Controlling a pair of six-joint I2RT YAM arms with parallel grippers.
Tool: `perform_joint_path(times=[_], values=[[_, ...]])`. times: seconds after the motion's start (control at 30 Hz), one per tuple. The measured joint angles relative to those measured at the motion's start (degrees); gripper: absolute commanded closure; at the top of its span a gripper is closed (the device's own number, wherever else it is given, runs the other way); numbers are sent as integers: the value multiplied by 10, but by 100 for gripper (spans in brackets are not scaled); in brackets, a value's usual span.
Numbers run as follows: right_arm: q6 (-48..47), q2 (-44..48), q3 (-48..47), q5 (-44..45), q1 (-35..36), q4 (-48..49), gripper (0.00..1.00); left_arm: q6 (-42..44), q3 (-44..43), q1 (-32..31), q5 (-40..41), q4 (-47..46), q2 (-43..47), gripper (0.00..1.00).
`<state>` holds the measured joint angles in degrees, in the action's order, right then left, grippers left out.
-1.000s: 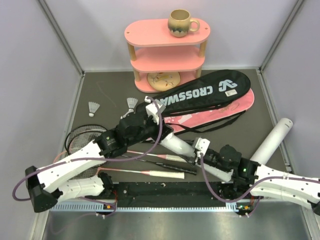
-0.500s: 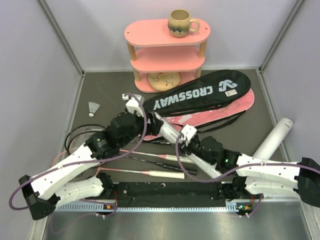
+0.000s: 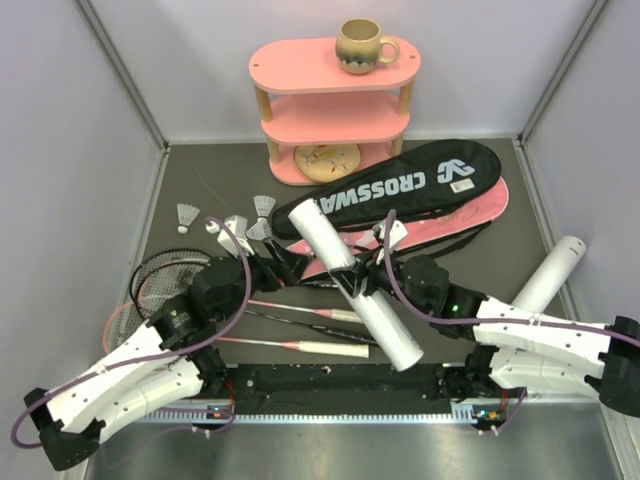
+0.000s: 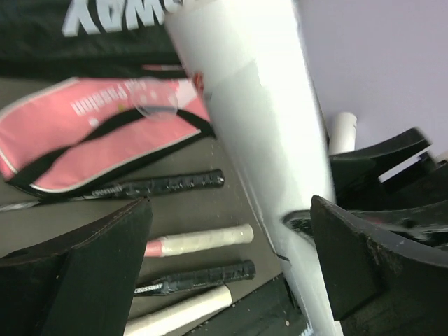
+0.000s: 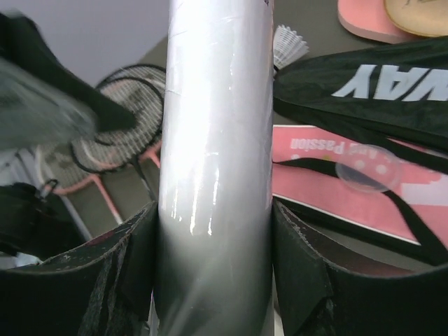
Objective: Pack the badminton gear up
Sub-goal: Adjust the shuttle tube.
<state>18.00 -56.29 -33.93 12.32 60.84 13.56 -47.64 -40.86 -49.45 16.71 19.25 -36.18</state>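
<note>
A white tube (image 3: 357,288) slants above the table with my right gripper (image 3: 366,280) shut on its middle; in the right wrist view the tube (image 5: 217,154) fills the gap between both pads of that gripper (image 5: 213,206). My left gripper (image 3: 288,263) stands open just left of the tube. In its wrist view the tube (image 4: 259,126) passes beyond the open gripper's fingertips close to the right finger (image 4: 364,259), ungripped. The black CROSSWAY bag (image 3: 400,185) lies on the pink bag (image 3: 445,225). Rackets (image 3: 165,285) lie at the left, handles (image 3: 330,348) towards the right. Two shuttlecocks (image 3: 186,217) (image 3: 264,207) stand behind them.
A second white tube (image 3: 545,275) lies at the right by the wall. The pink three-tier shelf (image 3: 335,110) stands at the back with a beige mug (image 3: 360,45) on top and a round wooden disc (image 3: 328,157) at its foot. Walls close in both sides.
My left gripper opened and drew back to the left. The right gripper kept its hold and shifted up and left, so the tube now shows along its whole length.
</note>
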Motion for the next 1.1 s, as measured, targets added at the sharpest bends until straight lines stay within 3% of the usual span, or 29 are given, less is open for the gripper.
perform_joint_path(times=[0.2, 0.47, 0.57, 0.6, 0.67, 0.7, 0.73, 0.83, 0.93, 1.1], values=[[85, -29, 0, -18, 0, 60, 69, -49, 104, 0, -51, -130, -21, 2], [117, -46, 1, -39, 16, 119, 67, -63, 111, 0, -45, -269, -49, 2], [117, -47, 2, -47, 20, 134, 64, -65, 113, 1, -48, -306, -60, 8], [117, -47, 2, -49, 20, 138, 61, -65, 113, 2, -50, -314, -64, 17], [117, -46, 2, -50, 21, 143, 47, -64, 113, 3, -53, -324, -70, 27], [117, -46, 2, -50, 21, 142, 40, -59, 113, 4, -52, -324, -71, 38], [119, -46, 0, -50, 21, 136, 29, -57, 113, 5, -55, -323, -71, 41], [129, -50, -19, -49, 21, 88, 13, -29, 111, 4, -54, -306, -70, 49], [116, -56, -60, -45, 20, 5, 1, 17, 102, 12, -32, -249, -60, 52], [49, -48, -104, -51, -19, -118, 1, 108, 45, 25, 9, -117, -24, 52]])
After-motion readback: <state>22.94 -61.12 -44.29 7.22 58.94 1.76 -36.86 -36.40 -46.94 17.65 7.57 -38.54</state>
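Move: The shuttle tube, held aslant near its middle in the right hand with its far-left end raised, has its middle about 13 cm to the right of the open left hand, 3 cm back and slightly lower. From the right hand, the left gripper is some 13 cm left and 3 cm ahead. On the table roughly 22 cm below the left hand, the pink bag's middle lies 22 cm ahead and 24 cm right, the pink racket's white grip level with it and 17 cm right. Rightward, dipping about 4 cm and coming back up, the left hand brings its open fingers around the tube's upper part while the right hand carries the tube some 4 cm left and a little up, rolling its left side up 15 degrees. The left fingers close on the tube; the right ones open wide and let go, and the left hand draws it about 5 cm left as the right backs off right and down. ##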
